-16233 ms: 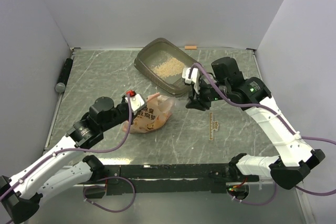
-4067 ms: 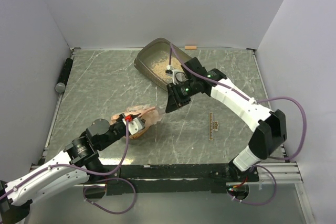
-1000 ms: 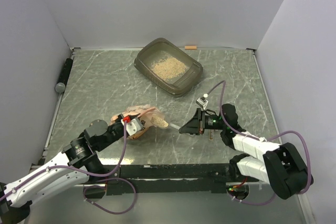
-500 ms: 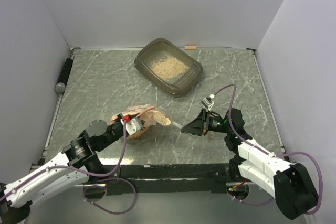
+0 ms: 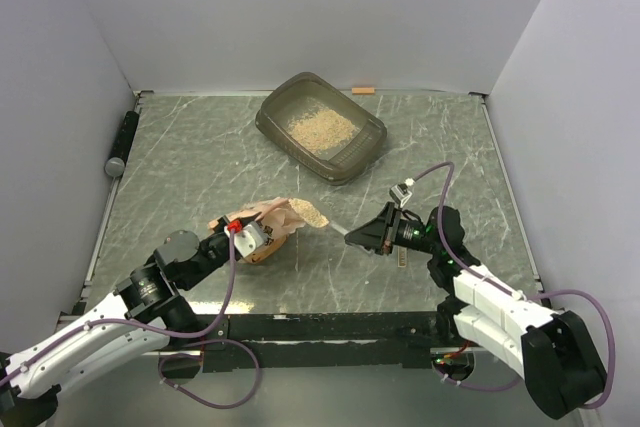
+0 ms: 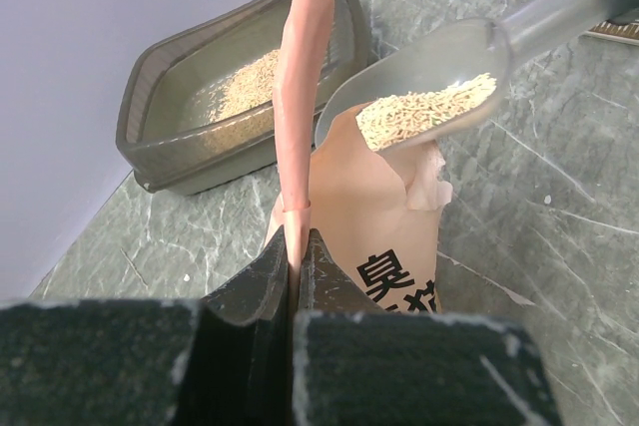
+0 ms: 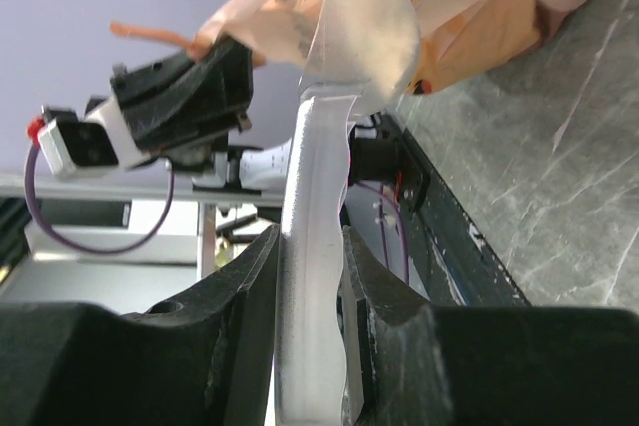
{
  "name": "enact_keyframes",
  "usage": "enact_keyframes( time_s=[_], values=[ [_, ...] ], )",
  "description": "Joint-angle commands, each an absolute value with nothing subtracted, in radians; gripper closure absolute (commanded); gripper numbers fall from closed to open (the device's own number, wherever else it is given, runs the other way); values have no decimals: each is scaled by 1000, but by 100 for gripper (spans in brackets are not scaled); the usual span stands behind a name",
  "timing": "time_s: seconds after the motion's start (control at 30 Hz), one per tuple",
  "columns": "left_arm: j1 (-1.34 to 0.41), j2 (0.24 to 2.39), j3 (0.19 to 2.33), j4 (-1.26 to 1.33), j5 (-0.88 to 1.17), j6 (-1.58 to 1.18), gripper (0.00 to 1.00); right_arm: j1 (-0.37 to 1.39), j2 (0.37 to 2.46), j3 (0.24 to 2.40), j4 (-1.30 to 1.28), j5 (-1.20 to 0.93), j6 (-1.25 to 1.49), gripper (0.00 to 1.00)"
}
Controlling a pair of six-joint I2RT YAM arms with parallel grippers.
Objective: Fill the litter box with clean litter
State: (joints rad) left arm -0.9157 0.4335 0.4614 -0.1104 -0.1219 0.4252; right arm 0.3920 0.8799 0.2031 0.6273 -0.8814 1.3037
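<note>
The grey-brown litter box (image 5: 266,125) stands at the back of the table with a patch of clean litter (image 5: 318,128) in it. The pink bag (image 5: 266,244) lies near the front left, its upper edge pinched in my left gripper (image 5: 243,235), which is shut. A clear scoop (image 6: 429,57) heaped with clean litter (image 6: 427,109) hovers just above the bag (image 6: 374,226) mouth. My right gripper (image 7: 312,256) is shut on the scoop (image 7: 351,37) handle, reaching from the right. The litter box (image 6: 180,162) is beyond the bag in the left wrist view.
A dark cylinder (image 5: 122,142) lies along the left wall. A small orange piece (image 5: 363,90) sits by the back wall behind the box. A tan printed strip (image 5: 402,259) lies on the table under my right gripper (image 5: 372,238). Walls close three sides.
The scoop has come down to the bag mouth with a load of litter. My left gripper keeps its hold on the bag edge and has shifted slightly.
</note>
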Motion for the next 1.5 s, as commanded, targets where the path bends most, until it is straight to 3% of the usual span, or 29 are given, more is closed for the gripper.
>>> enact_keyframes(
  time_s=[0.0, 0.23, 0.77, 1.1, 1.47],
  values=[
    [-917, 419, 477, 17, -103, 426, 99, 388, 907, 278, 678, -802, 1336, 100],
    [-917, 425, 479, 12, -94, 426, 99, 388, 1017, 373, 731, -727, 1376, 100],
    [-917, 410, 479, 6, -71, 423, 99, 322, 1523, 681, 917, -627, 1416, 100],
    [-917, 416, 480, 5, -75, 420, 99, 216, 1706, 902, 619, -615, 1185, 100],
    [-916, 451, 505, -29, -86, 400, 99, 212, 1798, 1354, -157, -450, 702, 100]
  ],
)
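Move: The filled scoop in the right hand is bound for the litter box, whose middle lies about 35 cm ahead of that hand, 9 cm to its left and 14 cm lower. The litter bag stands some 20 cm left of the hand, 3 cm ahead and 8 cm lower; the gold comb lies about 9 cm right, 4 cm ahead, 18 cm down. From the left hand the litter box is roughly 33 cm ahead, 18 cm right and 18 cm below. The loaded scoop, still gripped by its handle in the right hand, leaves the bag's mouth and is carried about 30 cm forward to the litter box, rising slightly, then sinking some 4 cm. The wrist swings about 25 degrees clockwise on the way and, towards the end, tips the scoop's bowl down by about 20. The left hand stays put, keeping its pinch on the bag's edge. ##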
